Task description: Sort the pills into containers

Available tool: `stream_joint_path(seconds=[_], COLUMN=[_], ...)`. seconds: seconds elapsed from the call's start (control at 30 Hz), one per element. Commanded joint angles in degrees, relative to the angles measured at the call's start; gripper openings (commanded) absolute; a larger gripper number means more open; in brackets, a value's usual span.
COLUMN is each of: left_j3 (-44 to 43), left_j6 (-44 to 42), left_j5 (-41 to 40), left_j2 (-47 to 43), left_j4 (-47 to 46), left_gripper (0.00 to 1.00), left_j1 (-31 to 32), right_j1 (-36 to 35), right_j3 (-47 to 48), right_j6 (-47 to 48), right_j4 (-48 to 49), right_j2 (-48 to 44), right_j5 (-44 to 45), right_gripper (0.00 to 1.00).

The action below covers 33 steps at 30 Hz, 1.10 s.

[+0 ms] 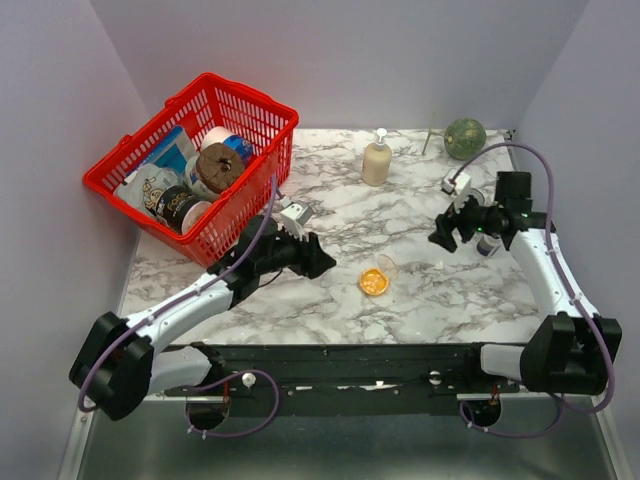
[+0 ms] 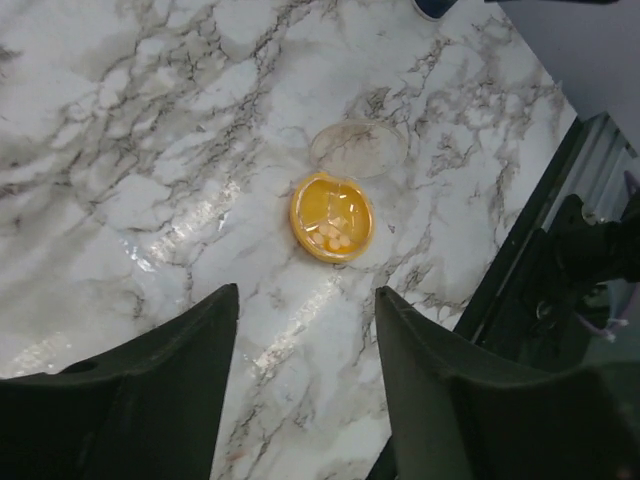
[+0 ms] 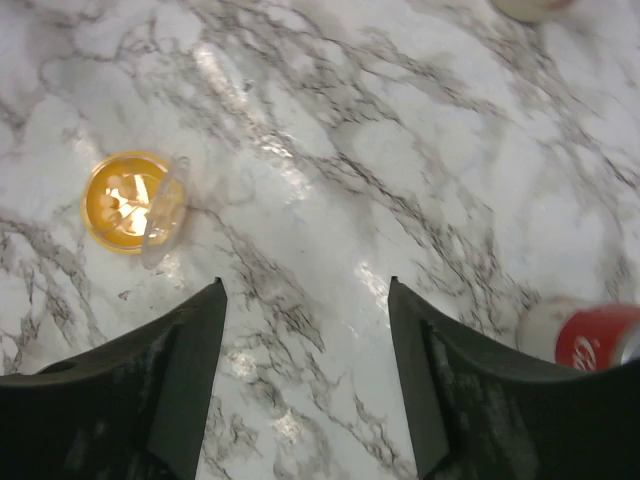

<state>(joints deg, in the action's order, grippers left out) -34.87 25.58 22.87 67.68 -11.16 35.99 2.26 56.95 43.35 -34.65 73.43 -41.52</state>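
Observation:
Several small pale orange pills (image 2: pixel 333 237) lie in a shallow round amber dish (image 2: pixel 331 217) near the middle of the marble table (image 1: pixel 330 215). A clear round lid (image 2: pixel 358 148) leans against the dish's far side, also seen in the top view (image 1: pixel 387 266) and the right wrist view (image 3: pixel 166 208). My left gripper (image 1: pixel 322 264) hovers left of the dish (image 1: pixel 373 282), open, with only bare marble between its jaws (image 2: pixel 307 295). My right gripper (image 1: pixel 446 236) hangs to the right of the dish, open and holding nothing (image 3: pixel 305 285).
A red basket (image 1: pixel 262 170) full of groceries stands at the back left. A beige pump bottle (image 1: pixel 377 158) and a green ball (image 1: pixel 464 138) are at the back. A red can (image 3: pixel 600 335) lies close to my right fingers. A small white-and-dark object (image 1: pixel 487 246) sits under the right arm.

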Motion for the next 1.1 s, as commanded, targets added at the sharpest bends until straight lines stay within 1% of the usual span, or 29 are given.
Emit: stream_joint_path(seconds=[0.0,0.03,0.07,0.1,0.13,0.23,0.4,0.53,0.83,1.07], left_j3=[0.86,0.77,0.6,0.25,-0.45,-2.47,-5.11,-6.78,-10.21,-11.01], left_j6=[8.78,8.52,8.34,8.08,8.17,8.34,8.34,8.78,10.19,10.98], left_j5=[2.01,1.74,1.13,-0.71,-1.16,-4.05,-6.08,-5.47,-4.77,-4.06], left_j2=[4.73,6.66,7.63,8.77,11.22,16.23,22.92,28.11,33.39,34.71], left_j4=[-4.75,-4.66,-4.4,-3.7,-2.83,-1.07,-0.44,-1.76,-3.25,-3.87], left_gripper=[0.41,0.38,0.29,0.27,0.23,0.18,0.17,0.17,0.18,0.18], left_j1=[1.01,1.45,2.06,3.11,3.56,5.49,7.87,8.75,9.98,10.42], right_j1=[-6.55,-7.7,-8.67,-10.16,-10.61,-11.23,-13.59,-15.44,-19.4,-20.54], right_j3=[-0.52,-0.35,0.0,0.09,0.18,0.01,-1.4,-1.75,-2.9,-2.63], right_j6=[-6.41,-7.31,-8.01,-9.94,-10.56,-11.89,-11.89,-11.28,-9.6,-9.87], right_j4=[0.37,0.46,0.55,1.16,1.34,2.05,2.31,1.43,0.73,0.73], right_j2=[6.61,8.03,9.26,10.32,12.25,13.84,13.49,14.11,13.49,13.93], right_j5=[-2.96,-2.35,-0.34,0.81,1.69,3.02,2.49,2.5,2.85,3.02], right_gripper=[0.56,0.46,0.42,0.39,0.33,0.28,0.27,0.27,0.26,0.25])
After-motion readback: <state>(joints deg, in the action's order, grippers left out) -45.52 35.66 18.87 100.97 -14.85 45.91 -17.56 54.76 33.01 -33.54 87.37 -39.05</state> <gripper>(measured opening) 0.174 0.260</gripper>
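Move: The open yellow pill case lies some 13 cm to the left hand's right, almost level with it (about 1 cm back) and some 14 cm below. From the right hand, the same case is about 15 cm left, 8 cm back and 14 cm below. Its raised clear lid is on the case's far right side, about 11 cm left of the right hand, 6 cm back and 12 cm down; the white bottle just set down stands roughly 16 cm right and 4 cm ahead of it. Down and to the right, the left hand sinks about 13 cm first, then slides level towards the near-left rim of the yellow case, tipping its fingers some 20 degrees further down. The right hand sweeps in from the other side, about 10 cm left, 8 cm down and 5 cm back, towards the clear lid, also tipping downward. Both empty grippers close on the way; the left ends right at the rim, the right close by the lid, with contact unclear at both. ##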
